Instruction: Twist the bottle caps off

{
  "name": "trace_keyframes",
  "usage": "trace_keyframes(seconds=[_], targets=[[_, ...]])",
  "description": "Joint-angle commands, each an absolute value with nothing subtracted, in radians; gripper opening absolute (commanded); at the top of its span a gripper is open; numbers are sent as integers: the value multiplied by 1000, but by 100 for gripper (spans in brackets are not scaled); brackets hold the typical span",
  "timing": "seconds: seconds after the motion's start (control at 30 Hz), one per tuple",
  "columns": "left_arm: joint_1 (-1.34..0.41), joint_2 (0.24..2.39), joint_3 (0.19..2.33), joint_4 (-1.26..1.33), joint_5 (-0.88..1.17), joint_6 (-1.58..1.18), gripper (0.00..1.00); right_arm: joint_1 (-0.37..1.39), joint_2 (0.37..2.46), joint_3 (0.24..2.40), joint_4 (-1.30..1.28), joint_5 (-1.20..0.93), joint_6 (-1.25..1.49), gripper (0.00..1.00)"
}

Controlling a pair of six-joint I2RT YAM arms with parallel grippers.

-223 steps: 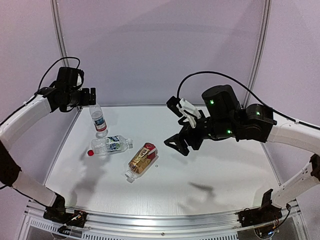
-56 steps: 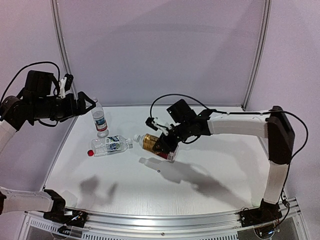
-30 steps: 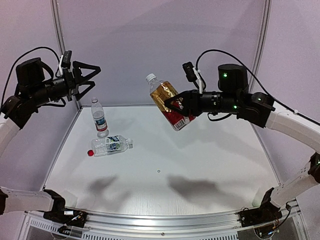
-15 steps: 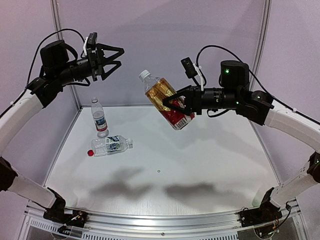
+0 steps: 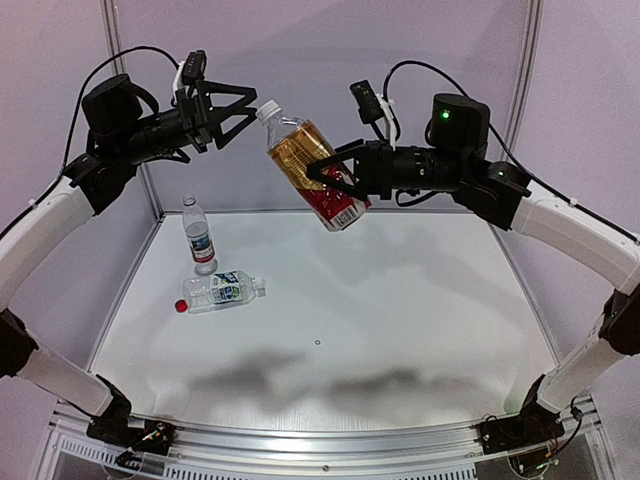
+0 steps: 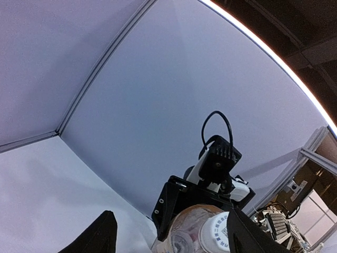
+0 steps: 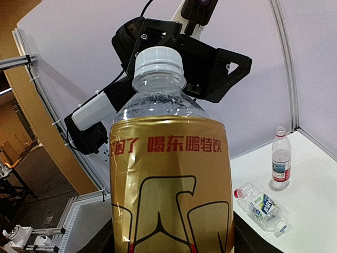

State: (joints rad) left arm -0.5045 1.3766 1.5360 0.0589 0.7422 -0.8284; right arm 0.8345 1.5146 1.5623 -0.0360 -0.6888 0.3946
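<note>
My right gripper (image 5: 328,176) is shut on the body of the amber bottle (image 5: 310,168) with the red-gold label and holds it high above the table, tilted, neck toward the left. Its whitish cap (image 5: 268,110) sits at the tips of my left gripper (image 5: 250,108), which is open. In the left wrist view the cap (image 6: 218,232) lies between the fingers, close to the right finger (image 6: 247,234) and far from the left one. From the right wrist, the bottle (image 7: 171,179) fills the view, its cap (image 7: 158,60) in front of the left gripper.
A clear bottle with a blue-white-red label (image 5: 198,236) stands upright at the table's back left. Just in front of it lies a clear bottle (image 5: 224,290) with a green-blue label and a red cap (image 5: 181,305). White walls enclose the table (image 5: 400,330).
The right arm has carried the amber bottle further left and up. The left gripper has come right to meet the cap, and its jaws have narrowed.
</note>
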Motion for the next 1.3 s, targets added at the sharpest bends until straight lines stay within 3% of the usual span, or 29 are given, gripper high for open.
trace_keyframes(seconds=[0.0, 0.63, 0.83, 1.07, 1.27], targets=[[-530, 1344, 1554, 119, 762, -846, 69, 826, 1546, 1643, -59, -741, 394, 61], [-557, 1339, 1553, 125, 804, -844, 62, 826, 1609, 1685, -38, -734, 422, 60], [-566, 1340, 1555, 66, 801, -807, 56, 825, 1625, 1700, -30, -729, 429, 60], [-566, 1333, 1547, 32, 782, -775, 38, 825, 1645, 1700, -22, -738, 447, 58], [-566, 1326, 1534, 4, 724, -761, 16, 825, 1657, 1705, -30, -726, 443, 58]])
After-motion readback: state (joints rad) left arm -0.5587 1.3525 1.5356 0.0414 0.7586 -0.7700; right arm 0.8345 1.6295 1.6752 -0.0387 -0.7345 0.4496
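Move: My left hand is open just short of the white cap of the gold-labelled bottle: the cap lies about 4 cm back towards my base and 4 cm to the right, nearly level with the fingers, with the bottle's middle some 11 cm right, 6 cm back and 7 cm below. From my right hand, which already grips that bottle, the left finger gap is roughly 11 cm left, 6 cm ahead and 7 cm up; the cap is 7 cm left, 2 cm ahead and 7 cm up. I draw my left hand back about 3 cm and slightly right to bring its finger gap in line with the cap, rising a little and then sinking again, while my right hand keeps its grip and carries the tilted bottle about 2.5 cm left and a bit forward into that gap. Then I close my left fingers around the cap and pinch it from both sides. ##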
